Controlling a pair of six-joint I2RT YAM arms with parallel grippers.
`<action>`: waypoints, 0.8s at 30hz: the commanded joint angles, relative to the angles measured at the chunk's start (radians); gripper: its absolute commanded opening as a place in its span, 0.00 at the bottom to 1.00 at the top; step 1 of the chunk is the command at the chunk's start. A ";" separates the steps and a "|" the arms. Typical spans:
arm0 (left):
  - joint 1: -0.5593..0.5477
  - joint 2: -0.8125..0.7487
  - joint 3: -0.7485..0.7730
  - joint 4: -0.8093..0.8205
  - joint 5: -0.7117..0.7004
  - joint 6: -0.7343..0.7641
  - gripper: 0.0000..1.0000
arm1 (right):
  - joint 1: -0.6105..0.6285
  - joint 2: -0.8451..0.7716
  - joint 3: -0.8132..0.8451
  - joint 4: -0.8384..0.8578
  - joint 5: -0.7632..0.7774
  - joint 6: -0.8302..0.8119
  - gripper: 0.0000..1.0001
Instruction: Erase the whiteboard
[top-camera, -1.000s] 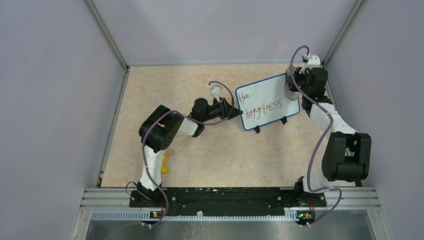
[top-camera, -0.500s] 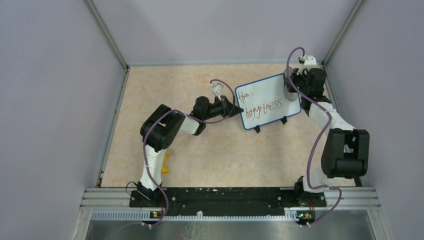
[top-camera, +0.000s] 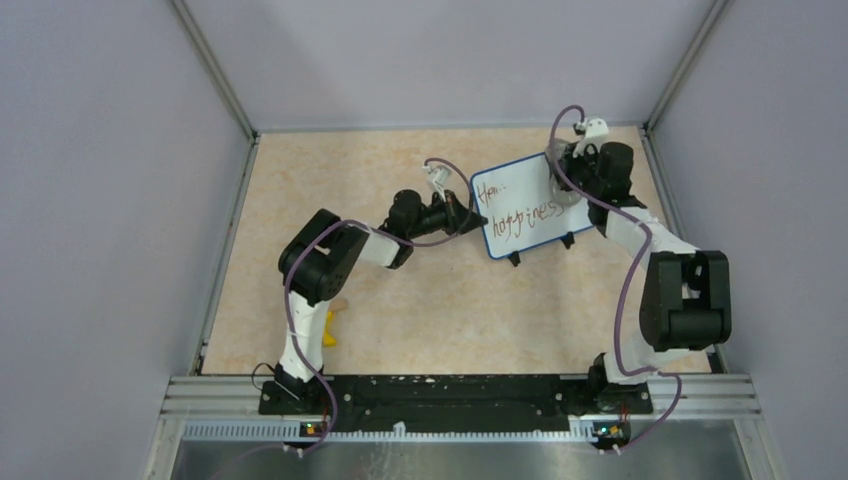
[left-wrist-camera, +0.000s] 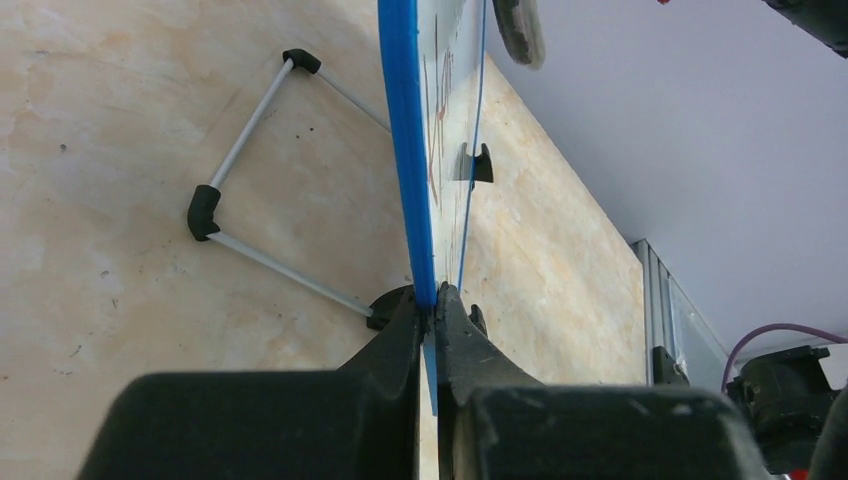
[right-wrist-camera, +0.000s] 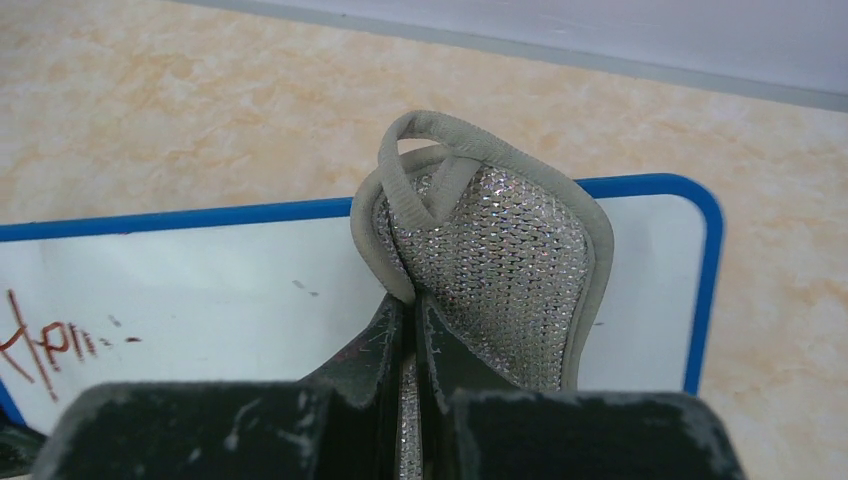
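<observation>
A small blue-framed whiteboard (top-camera: 520, 205) stands tilted on black feet just right of the table's centre, toward the back, with red handwriting on it. My left gripper (top-camera: 480, 219) is shut on its left edge; the left wrist view shows the blue frame (left-wrist-camera: 405, 150) edge-on between the fingers. My right gripper (top-camera: 566, 186) is shut on a silvery sponge pad (right-wrist-camera: 500, 270) with a grey rim, pressed against the board's right part (right-wrist-camera: 200, 300). Red letters (right-wrist-camera: 45, 345) show at the board's left in the right wrist view.
A yellow object (top-camera: 329, 328) lies on the table by the left arm's base. The board's wire stand (left-wrist-camera: 250, 190) rests on the beige tabletop behind it. Grey walls enclose the table on three sides.
My right gripper has moved left with the sponge pad, from the board's right edge onto its face. The last letters of the lower word are now covered or gone. The left gripper holds still.
</observation>
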 joint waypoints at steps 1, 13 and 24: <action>0.003 -0.031 0.016 -0.134 -0.058 0.126 0.00 | 0.120 0.019 -0.027 0.023 -0.022 -0.045 0.00; 0.000 -0.065 0.018 -0.172 -0.074 0.166 0.00 | 0.396 0.073 -0.063 0.046 -0.028 -0.037 0.00; -0.003 -0.065 0.014 -0.184 -0.071 0.178 0.00 | 0.423 0.084 -0.038 0.133 -0.163 0.067 0.00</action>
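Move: The leftover letters of the upper line are about 17 cm to the left of my right hand, some 5 cm back and slightly lower; this hand already has the wiping cloth on the tilted whiteboard. "happiness" is centred roughly 9 cm left, 8 cm back and 5 cm below it. My left fingers, pinching the board's left edge, are about 18 cm left and 9 cm back. From the left hand, those letters lie about 5 cm ahead, 1 cm right and 4 cm higher. I sweep the cloth leftward across the whiteboard with my right hand, fast at first and easing at the end: some 19 cm left, drawing back about 7 cm and sinking a little, onto the leftover upper letters and up beside my left fingers. The hand turns about 25 degrees counter-clockwise, its grip kept shut. My left hand keeps its pinch on the edge, shifting only about a centimetre. ##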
